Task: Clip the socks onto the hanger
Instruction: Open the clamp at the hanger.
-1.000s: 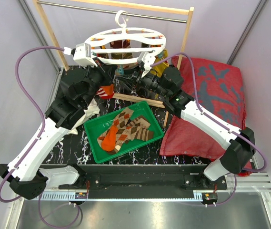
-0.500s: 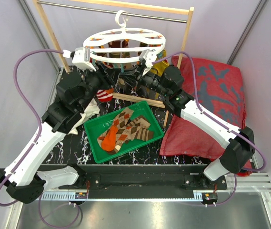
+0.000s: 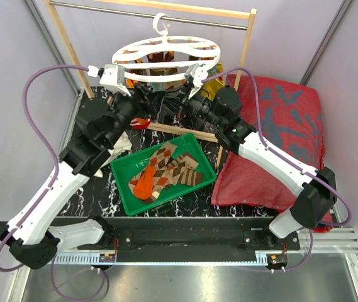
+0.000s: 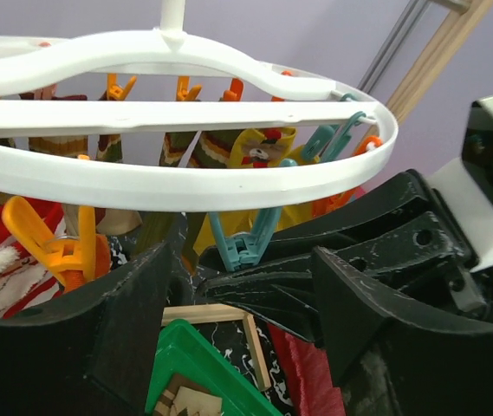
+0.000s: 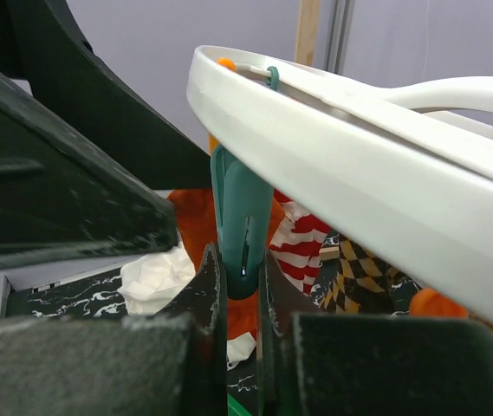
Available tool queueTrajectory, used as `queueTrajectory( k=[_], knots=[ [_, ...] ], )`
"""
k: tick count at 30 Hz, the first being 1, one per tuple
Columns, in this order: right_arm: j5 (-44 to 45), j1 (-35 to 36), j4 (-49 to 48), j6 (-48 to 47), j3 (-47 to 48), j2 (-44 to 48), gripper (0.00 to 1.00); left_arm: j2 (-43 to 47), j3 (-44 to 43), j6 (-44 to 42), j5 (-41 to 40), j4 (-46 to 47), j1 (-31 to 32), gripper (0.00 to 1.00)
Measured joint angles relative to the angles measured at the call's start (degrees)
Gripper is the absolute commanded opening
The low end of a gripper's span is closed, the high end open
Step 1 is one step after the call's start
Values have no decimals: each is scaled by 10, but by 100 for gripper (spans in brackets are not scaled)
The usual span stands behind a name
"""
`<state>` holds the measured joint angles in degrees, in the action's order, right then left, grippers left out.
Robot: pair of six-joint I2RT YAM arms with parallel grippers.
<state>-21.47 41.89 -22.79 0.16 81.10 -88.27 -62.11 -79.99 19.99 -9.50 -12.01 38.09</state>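
The white round hanger [image 3: 166,52] hangs by its hook from the metal rod, with several socks clipped under it: a yellow one [image 4: 255,152], a red-and-white striped one [image 5: 314,240] and an orange one [image 5: 192,217]. More argyle socks [image 3: 173,165] and an orange sock [image 3: 144,184] lie in the green tray [image 3: 123,194]. My right gripper [image 5: 242,279] is shut on a teal clip [image 5: 241,212] under the ring's rim [image 5: 359,165]. Just below the ring's left side my left gripper [image 4: 237,325] stands open, nothing between its fingers; the same teal clip [image 4: 243,244] is above the gap.
A wooden rack frame [image 3: 249,34] carries the rod. A big red cushion [image 3: 273,138] lies at the right, and a white cloth [image 3: 119,145] at the left by my left arm. The right arm's black body [image 4: 393,225] is close to my left fingers.
My left gripper has opened wide under the ring. My right gripper has closed on the teal clip. The hanger has swung a little.
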Motion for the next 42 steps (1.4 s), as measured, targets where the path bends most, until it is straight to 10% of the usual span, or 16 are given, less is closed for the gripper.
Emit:
queueTrajectory(
  k=[15, 24, 32, 42],
  knots=[
    [26, 3, 10, -8, 0, 0, 0, -40, -7, -11, -13, 30, 0, 55],
    [52, 8, 13, -20, -5, 0, 0, -63, -18, -17, -28, 41, 4, 32],
    [63, 9, 25, -18, -9, 1, 55, -66, -18, -36, -38, 40, 8, 12],
    [80, 17, 115, -13, -121, 70, 64, -66, -18, -45, -49, 42, 10, 5]
  ],
)
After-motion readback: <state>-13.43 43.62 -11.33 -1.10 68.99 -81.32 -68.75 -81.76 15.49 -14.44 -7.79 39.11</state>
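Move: The blue-green clamp hangs from the hanger's near rim, about 3 cm ahead of my open left fingers and 2 cm to their right, level with them. My right fingers are shut on its lower end, so its middle is about 1 cm to their left and 2 cm above. Counted from my left hand, an orange clip sits some 5 cm ahead and 5 cm left; another orange clip is about 6 cm ahead and 10 cm right. I reach about 4 cm with my left hand, forward and slightly right, to the clamp under the rim, and close my fingers from wide to pinch it from both sides. My right hand keeps its hold, easing forward and down about a centimetre, then opens, lets go and drops away about 8 cm, lastly drawing back and right with fingertips tilting down. ##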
